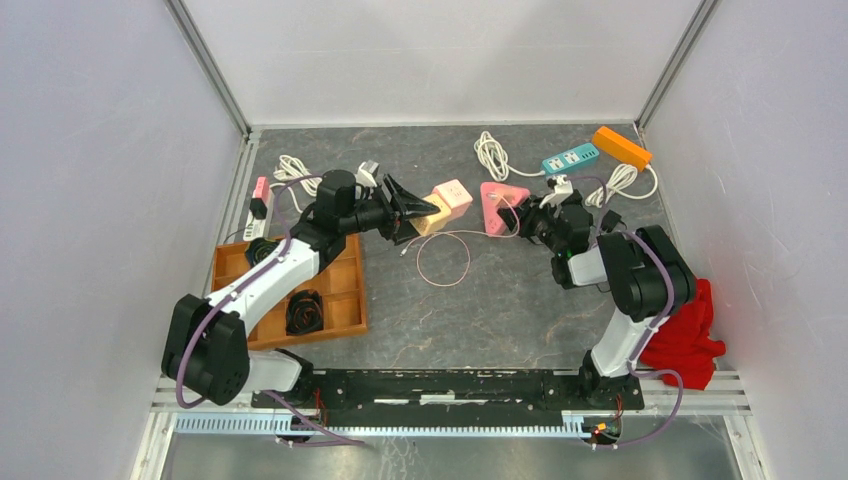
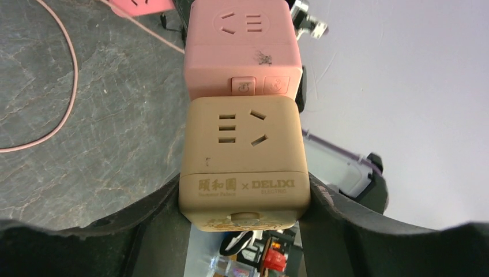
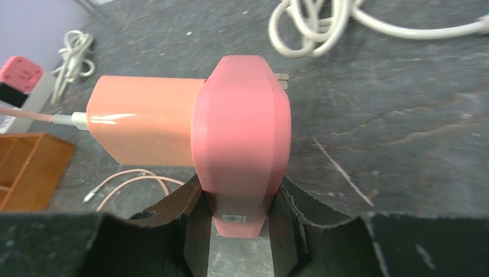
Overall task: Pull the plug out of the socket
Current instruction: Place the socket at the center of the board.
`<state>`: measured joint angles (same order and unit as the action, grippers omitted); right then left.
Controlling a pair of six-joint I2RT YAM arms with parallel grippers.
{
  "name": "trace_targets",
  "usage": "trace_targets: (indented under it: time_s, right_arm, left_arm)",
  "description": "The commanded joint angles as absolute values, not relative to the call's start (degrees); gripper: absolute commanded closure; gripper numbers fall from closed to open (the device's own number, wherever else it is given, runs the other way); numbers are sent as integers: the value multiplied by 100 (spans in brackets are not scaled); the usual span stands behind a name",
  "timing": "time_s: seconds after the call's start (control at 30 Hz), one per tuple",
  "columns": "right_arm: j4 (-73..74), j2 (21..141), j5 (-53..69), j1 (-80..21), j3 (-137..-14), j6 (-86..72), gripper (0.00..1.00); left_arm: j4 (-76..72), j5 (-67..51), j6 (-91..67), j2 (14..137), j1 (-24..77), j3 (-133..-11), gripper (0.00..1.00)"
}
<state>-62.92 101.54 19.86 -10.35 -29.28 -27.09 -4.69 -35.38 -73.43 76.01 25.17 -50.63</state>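
My left gripper is shut on a tan cube socket, one finger on each side. The tan cube sits end to end against a pink cube socket. My right gripper is shut on a flat pink socket held on edge. A salmon plug block sits in that socket's left face, its thin pink cable looping over the table. Metal prongs show on the socket's right face.
A wooden tray with black cable coils lies at the left. A white strip lies by the left wall. White cable coils, a teal strip and an orange strip lie at the back. A red cloth is at right.
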Motion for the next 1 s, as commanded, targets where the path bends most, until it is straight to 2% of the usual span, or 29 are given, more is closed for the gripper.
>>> trace_targets:
  time_s: [0.0, 0.07, 0.2, 0.27, 0.3, 0.37, 0.53, 0.67, 0.97]
  right_arm:
    - [-6432, 10586, 3020, -1086, -3463, -3013, 87]
    - [-6363, 10766, 3201, -1094, -3625, -3182, 77]
    - [-5888, 11104, 3362, -1122, -4046, -3299, 36]
    - [-5555, 11166, 3392, -1108, -4256, -3131, 21]
    - [-5345, 11138, 3382, -1104, -4334, -2989, 17]
    - [-4879, 11080, 3349, -1068, -4524, -2701, 14]
    - [-4110, 10832, 3171, -797, -4668, -1991, 11]
    - [-3223, 10668, 2959, -526, -4787, -1168, 2]
    - [-1243, 10197, 2675, -332, -5095, 587, 2]
  left_arm:
    - [-1379, -4215, -6816, 7434, 2412, -4891, 98]
    - [-1500, -4313, -6549, 7339, 2336, -4729, 98]
    - [-1436, -4333, -5980, 7065, 2214, -4584, 98]
    - [-1314, -4343, -5725, 6966, 2187, -4587, 98]
    - [-1231, -4334, -5628, 6918, 2167, -4605, 98]
    - [-1046, -4305, -5408, 6832, 2146, -4649, 98]
    - [-525, -4263, -4905, 6759, 2101, -4764, 98]
    - [-204, -4321, -4504, 6812, 2090, -4913, 98]
    - [-245, -4710, -4092, 7303, 2089, -5482, 98]
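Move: The pink triangular socket is already in the right fingers, tipped up with its peach plug facing left; the board spot for it is roughly 3 cm ahead of this hand, 3 cm to its left and 7 cm below. On the board, the white cord coil lies about 15 cm ahead and 2 cm left of the hand, the teal strip 15 cm ahead and 16 cm right. From the left hand, the spot is some 12 cm ahead, 18 cm right and 23 cm lower. Leftward first, about 4 cm, easing forward and down, the right hand carries the socket, then opens wide and lets go. The open hand swings back some 8 cm to the right, still sinking, its fingertips tipping down and its left side rolling lower. The left hand keeps its grip on the beige-and-pink adapter, drifting about 3 cm left and slightly back as its wrist turns some 20 degrees. ##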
